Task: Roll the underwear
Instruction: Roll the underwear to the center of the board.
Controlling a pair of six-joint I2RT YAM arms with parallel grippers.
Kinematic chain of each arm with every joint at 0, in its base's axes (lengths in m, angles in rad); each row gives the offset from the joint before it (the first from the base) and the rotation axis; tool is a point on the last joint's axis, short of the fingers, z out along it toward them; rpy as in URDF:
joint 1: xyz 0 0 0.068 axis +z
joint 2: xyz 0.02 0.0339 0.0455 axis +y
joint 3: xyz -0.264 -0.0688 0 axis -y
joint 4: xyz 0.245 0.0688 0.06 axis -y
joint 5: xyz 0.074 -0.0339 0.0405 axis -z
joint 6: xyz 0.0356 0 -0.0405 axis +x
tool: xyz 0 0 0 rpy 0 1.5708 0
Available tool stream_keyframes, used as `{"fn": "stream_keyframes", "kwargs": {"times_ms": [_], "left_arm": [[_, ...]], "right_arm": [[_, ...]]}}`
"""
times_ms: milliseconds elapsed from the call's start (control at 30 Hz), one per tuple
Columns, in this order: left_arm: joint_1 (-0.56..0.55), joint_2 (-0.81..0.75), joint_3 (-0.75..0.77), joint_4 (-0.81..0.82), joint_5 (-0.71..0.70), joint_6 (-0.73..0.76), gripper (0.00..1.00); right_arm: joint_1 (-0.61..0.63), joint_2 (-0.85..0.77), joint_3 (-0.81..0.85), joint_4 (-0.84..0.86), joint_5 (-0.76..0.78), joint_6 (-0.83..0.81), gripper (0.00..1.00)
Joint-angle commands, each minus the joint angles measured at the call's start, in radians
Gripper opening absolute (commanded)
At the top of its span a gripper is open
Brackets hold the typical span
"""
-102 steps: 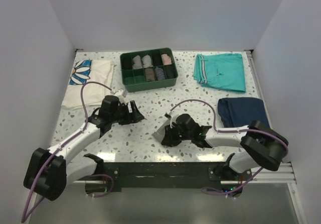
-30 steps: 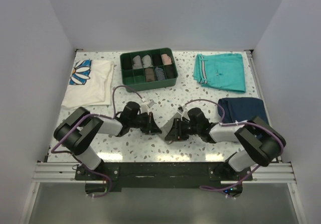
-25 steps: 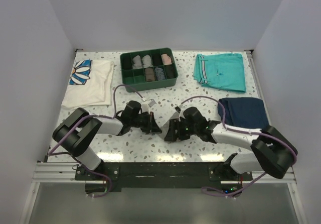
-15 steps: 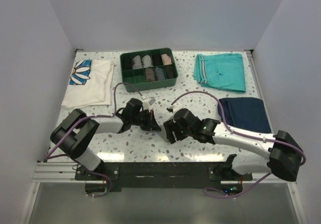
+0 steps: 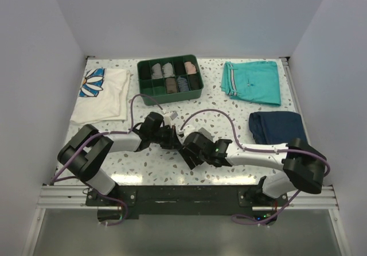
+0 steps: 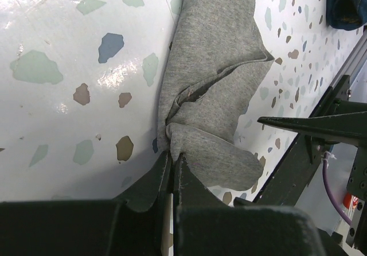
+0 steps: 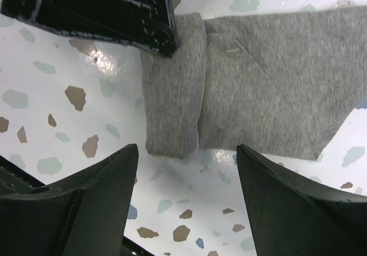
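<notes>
The underwear [image 6: 213, 78] is a small grey cloth lying partly folded on the speckled table. My left gripper [image 6: 172, 155] is shut on its near bunched edge, with cloth pinched between the jaws. In the right wrist view the underwear [image 7: 269, 78] lies flat with one end folded over [image 7: 172, 104]. My right gripper [image 7: 186, 152] hangs open just above its near edge and holds nothing. The left gripper's dark finger [image 7: 109, 12] rests at the folded end. In the top view both grippers [image 5: 175, 139] [image 5: 189, 154] meet at table centre and hide most of the cloth.
A green divided tray [image 5: 195, 95] of rolled garments stands at the back centre. Teal shorts [image 5: 252, 81] lie back right, a navy folded garment [image 5: 277, 125] at right, a white flower-print shirt [image 5: 102, 92] back left.
My left gripper came in from the left and closed on the underwear. My right arm has swung left, so its open gripper now sits over the cloth's near side, close against the left gripper.
</notes>
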Motion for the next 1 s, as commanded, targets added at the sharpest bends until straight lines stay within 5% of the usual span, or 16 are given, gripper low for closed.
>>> {"fn": "stream_keyframes", "kwargs": {"times_ms": [0,233,567,633,733,767,867,967], "left_arm": [[-0.006,-0.014,0.021,-0.011,-0.019,0.014,0.00],[-0.004,-0.014,0.022,-0.004,-0.019,0.008,0.00],[-0.006,-0.042,0.016,-0.010,-0.037,0.001,0.00],[-0.006,-0.059,0.013,-0.016,-0.048,0.000,0.07],[-0.006,-0.109,0.003,-0.023,-0.077,-0.012,0.31],[-0.004,-0.141,0.004,-0.030,-0.096,-0.012,0.47],[-0.001,-0.217,0.018,-0.074,-0.155,-0.012,0.66],[0.006,-0.293,0.025,-0.111,-0.211,-0.011,0.72]], "right_arm": [[0.013,0.038,0.063,0.080,0.020,-0.027,0.73],[0.024,0.106,0.075,0.120,-0.005,-0.007,0.68],[0.026,0.097,0.002,0.144,0.019,0.053,0.10],[0.024,0.062,-0.026,0.172,-0.004,0.084,0.06],[0.013,0.009,-0.093,0.222,-0.043,0.140,0.04],[0.009,-0.006,-0.128,0.238,-0.052,0.156,0.04],[-0.025,-0.075,-0.213,0.314,-0.106,0.215,0.04],[-0.086,-0.141,-0.282,0.388,-0.193,0.263,0.04]]}}
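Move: Under the right hand's open fingers, roughly 2 cm lower, lies the underwear's rolled end, its middle about 3 cm to the left and 1 cm ahead; the flat rest of the underwear is centred some 8 cm ahead and 5 cm right. The left gripper's tips, at the rolled end's far corner, sit about 4 cm ahead and 4 cm left. From the left hand, the rolled end's middle lies about 3 cm back and 2 cm right, 1 cm lower. Sliding left about 2.5 cm and sinking 2 cm, the open right hand closes on the near corner of the rolled end and pinches it, then draws back and to the right some 3 cm at the same height, tilting about 10 degrees. The left hand first stays shut at the far corner, then opens wide and rises about 4 cm, coming free of the cloth. ##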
